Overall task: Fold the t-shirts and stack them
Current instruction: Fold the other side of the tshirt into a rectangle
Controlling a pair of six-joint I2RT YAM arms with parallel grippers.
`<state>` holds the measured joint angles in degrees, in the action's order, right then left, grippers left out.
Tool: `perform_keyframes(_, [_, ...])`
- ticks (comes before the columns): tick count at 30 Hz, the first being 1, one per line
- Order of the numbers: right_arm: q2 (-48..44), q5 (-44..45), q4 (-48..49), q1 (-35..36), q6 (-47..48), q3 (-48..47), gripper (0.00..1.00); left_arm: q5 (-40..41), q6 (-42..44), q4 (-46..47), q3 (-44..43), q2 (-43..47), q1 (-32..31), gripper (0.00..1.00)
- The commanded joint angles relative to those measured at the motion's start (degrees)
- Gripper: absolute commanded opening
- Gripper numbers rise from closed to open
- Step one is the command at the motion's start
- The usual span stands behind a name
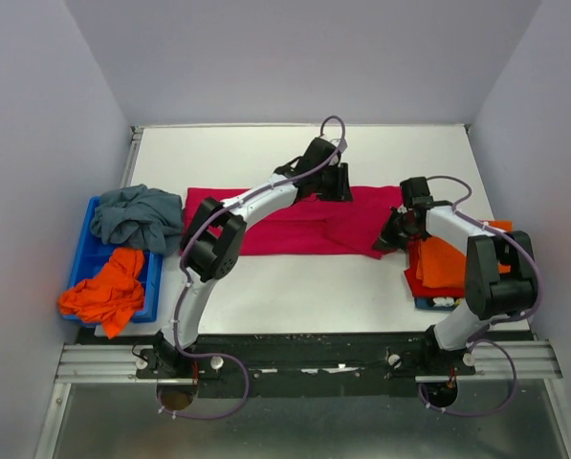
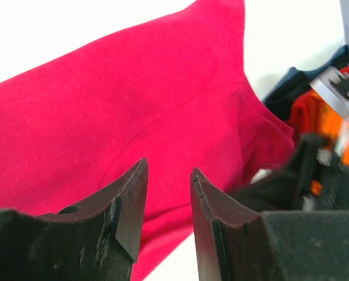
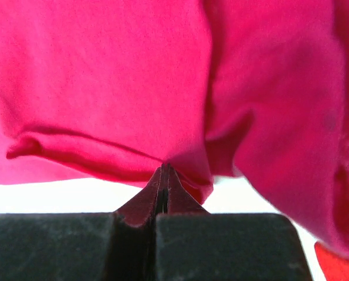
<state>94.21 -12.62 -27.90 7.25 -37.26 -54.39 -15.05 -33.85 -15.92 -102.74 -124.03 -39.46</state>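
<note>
A crimson-pink t-shirt (image 1: 285, 229) lies spread across the middle of the table. My left gripper (image 1: 340, 182) hovers over its far edge, open, and in the left wrist view the left gripper (image 2: 168, 167) has nothing between its fingers above the crimson-pink t-shirt (image 2: 133, 105). My right gripper (image 1: 385, 239) is at the shirt's right near corner. Seen from the right wrist, the right gripper (image 3: 164, 167) is shut, pinching a fold of the crimson-pink t-shirt (image 3: 104, 88) at its tips. A folded orange t-shirt (image 1: 443, 263) lies on a red one (image 1: 414, 284) at the right.
At the left a blue tray (image 1: 79, 251) holds a crumpled grey-blue t-shirt (image 1: 137, 215) and a crumpled orange t-shirt (image 1: 108, 292). White walls close in the table at the back and sides. The right arm's elbow stands over the folded stack.
</note>
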Motion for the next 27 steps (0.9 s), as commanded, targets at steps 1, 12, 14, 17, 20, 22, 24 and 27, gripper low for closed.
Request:
perform_keyframes(1, [-5.2, -5.2, -1.2, 1.6, -0.1, 4.2, 0.01, -2.3, -0.8, -2.2, -4.9, -8.0, 0.0, 0.45])
perform_keyframes(12, [-8.6, 3.7, -7.7, 2.2, 0.5, -3.3, 0.01, -3.7, -1.1, -0.8, -7.6, -12.8, 0.0, 0.45])
perform_keyframes(14, [-7.6, 4.6, -7.3, 2.2, 0.3, -4.4, 0.01, -3.7, -1.1, -0.8, -8.1, -13.3, 0.0, 0.45])
perform_keyframes(17, [-5.9, 5.5, -6.6, 2.2, -0.3, -5.3, 0.01, -3.8, -1.2, -0.8, -8.7, -13.8, -0.1, 0.45])
perform_keyframes(20, [-4.2, 8.5, -6.7, 2.1, -1.1, -5.8, 0.01, -3.9, -1.0, -1.2, -9.3, -14.0, 0.0, 0.45])
perform_keyframes(22, [-3.3, 10.4, -6.9, 1.7, -2.0, -6.4, 0.01, -4.2, -0.9, -1.8, -9.7, -13.7, 0.0, 0.45])
perform_keyframes(24, [-2.0, 11.8, -7.1, 1.3, -2.7, -7.1, 0.01, -4.3, -0.4, -1.7, -9.1, -12.3, -0.1, 0.45])
perform_keyframes(27, [-0.3, 14.0, -7.0, 1.1, -3.8, -8.9, 0.01, -3.0, 0.2, -1.0, -6.9, -8.3, 0.3, 0.45])
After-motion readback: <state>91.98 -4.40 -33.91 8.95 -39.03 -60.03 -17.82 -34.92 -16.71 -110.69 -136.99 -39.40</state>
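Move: My left hand, fingers half open, hangs some 8 cm over the patch of the t-shirt that it will come down on, which lies about 1 cm ahead and 2 cm to the right. The flap corner is about 13 cm back and 9 cm right of the left hand. My right hand's shut tips are at that corner, its middle some 2 cm back and 1 cm below; the loose sleeve is about 4 cm to the right and 1 cm ahead, the orange stack 21 cm right and 3 cm back. With shut fingers I draw my right hand about 3.5 cm back at the flap corner of the t-shirt, then lift it clear by some 5 cm and swing forward over the flap, sinking again as it drifts right. Meanwhile my left hand drops about 8 cm onto the folded shirt, its fingers still half open, and stays there. ##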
